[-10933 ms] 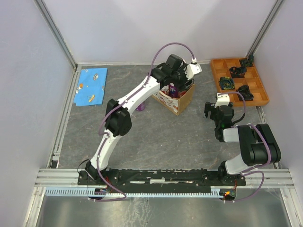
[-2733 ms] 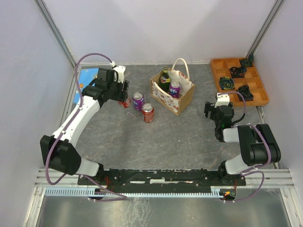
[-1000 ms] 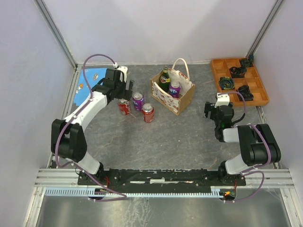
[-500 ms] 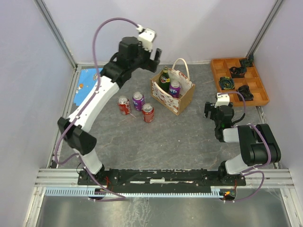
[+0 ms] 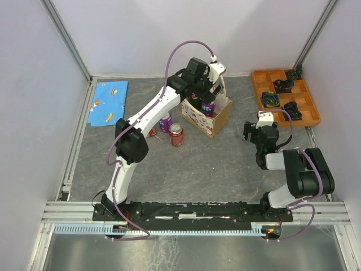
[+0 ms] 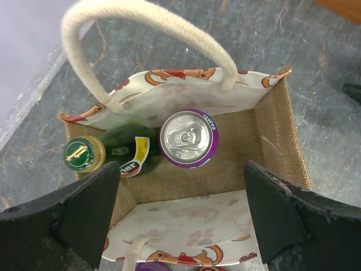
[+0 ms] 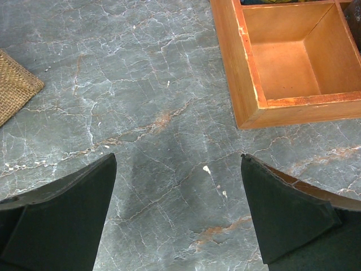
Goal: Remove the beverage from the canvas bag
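The canvas bag [image 5: 213, 118] stands upright at the back middle of the table. In the left wrist view the canvas bag [image 6: 276, 130] is seen from straight above, its white handle [image 6: 152, 31] arching over it. Inside stand a purple beverage can [image 6: 186, 138] and a green bottle [image 6: 132, 152] with a gold cap. My left gripper [image 6: 181, 169] hovers open just above the bag's mouth, its jaws spread wider than the can and touching nothing. The left gripper [image 5: 206, 92] covers the upper back part of the bag in the top view. My right gripper [image 5: 252, 134] rests open over bare table.
A purple can [image 5: 164, 120] and a red can [image 5: 176, 134] stand on the table left of the bag; another red can is mostly hidden behind the left arm. An orange compartment tray [image 5: 258, 96] sits back right, a blue cloth [image 5: 110, 103] back left.
My left arm has swung right from the cans on the table, up past the back wall, and now sits over the bag. The right arm has not moved.
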Robot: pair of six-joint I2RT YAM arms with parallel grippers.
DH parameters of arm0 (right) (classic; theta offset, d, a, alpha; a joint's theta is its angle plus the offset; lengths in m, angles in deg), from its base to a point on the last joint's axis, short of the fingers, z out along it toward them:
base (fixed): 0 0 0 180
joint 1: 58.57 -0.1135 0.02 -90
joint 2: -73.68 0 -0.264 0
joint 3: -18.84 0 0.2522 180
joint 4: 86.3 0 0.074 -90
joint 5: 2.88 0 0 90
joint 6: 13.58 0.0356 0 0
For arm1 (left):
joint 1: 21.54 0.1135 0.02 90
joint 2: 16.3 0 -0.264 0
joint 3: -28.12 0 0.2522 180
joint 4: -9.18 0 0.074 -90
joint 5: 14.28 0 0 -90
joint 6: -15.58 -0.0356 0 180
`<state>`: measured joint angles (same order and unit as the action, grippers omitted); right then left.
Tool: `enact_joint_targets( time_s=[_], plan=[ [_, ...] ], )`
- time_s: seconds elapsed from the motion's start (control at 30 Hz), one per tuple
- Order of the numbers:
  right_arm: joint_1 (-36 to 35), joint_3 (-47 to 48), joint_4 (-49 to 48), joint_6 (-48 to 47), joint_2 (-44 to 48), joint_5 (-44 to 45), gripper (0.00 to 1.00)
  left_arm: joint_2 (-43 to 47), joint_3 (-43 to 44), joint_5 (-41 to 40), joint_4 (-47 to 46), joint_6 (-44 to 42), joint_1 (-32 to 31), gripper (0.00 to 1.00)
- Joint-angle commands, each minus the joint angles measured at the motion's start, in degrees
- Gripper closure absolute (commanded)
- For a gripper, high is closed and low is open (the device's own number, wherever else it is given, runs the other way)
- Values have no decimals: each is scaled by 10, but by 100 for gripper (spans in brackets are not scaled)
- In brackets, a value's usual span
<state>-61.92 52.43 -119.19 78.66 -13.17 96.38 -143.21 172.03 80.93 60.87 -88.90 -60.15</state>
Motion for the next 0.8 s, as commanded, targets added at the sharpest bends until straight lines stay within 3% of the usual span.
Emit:
enact_joint_targets(
  time_s=[0.0, 0.3, 0.77],
  plan=[
    [0, 16, -20, 0, 1, 1, 1, -10, 41, 27, -2, -42, 0, 5],
    [0, 16, -20, 0, 1, 1, 1, -58, 40, 67, -34, -52, -1, 5],
    [0, 15, -20, 1, 2, 3, 1, -100, 19, 10, -95, -68, -9, 3]
  ],
)
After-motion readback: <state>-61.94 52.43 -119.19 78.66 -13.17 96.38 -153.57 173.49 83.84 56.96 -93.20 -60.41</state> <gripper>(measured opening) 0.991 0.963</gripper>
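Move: Below the left hand, down in the canvas bag, stands the purple can, its middle about 15 cm lower, some 3 cm ahead and 2 cm right. The green bottle leans beside the purple can, about 6 cm ahead and 3 cm left of the hand; the bag's far handle arches 9 cm ahead, 4 cm right. The red can stands 8 cm back and 12 cm left. From the right hand the purple can is 11 cm ahead, 19 cm left. Sinking about 8.5 cm into the mouth of the bag, the left hand closes in on the lid of the purple can from above, easing some 2.5 cm to the right and slightly forward on the way. The downward-slanting wrist yaws roughly 5 degrees clockwise, and the fingers stay wide open, with no grip on the can yet. ##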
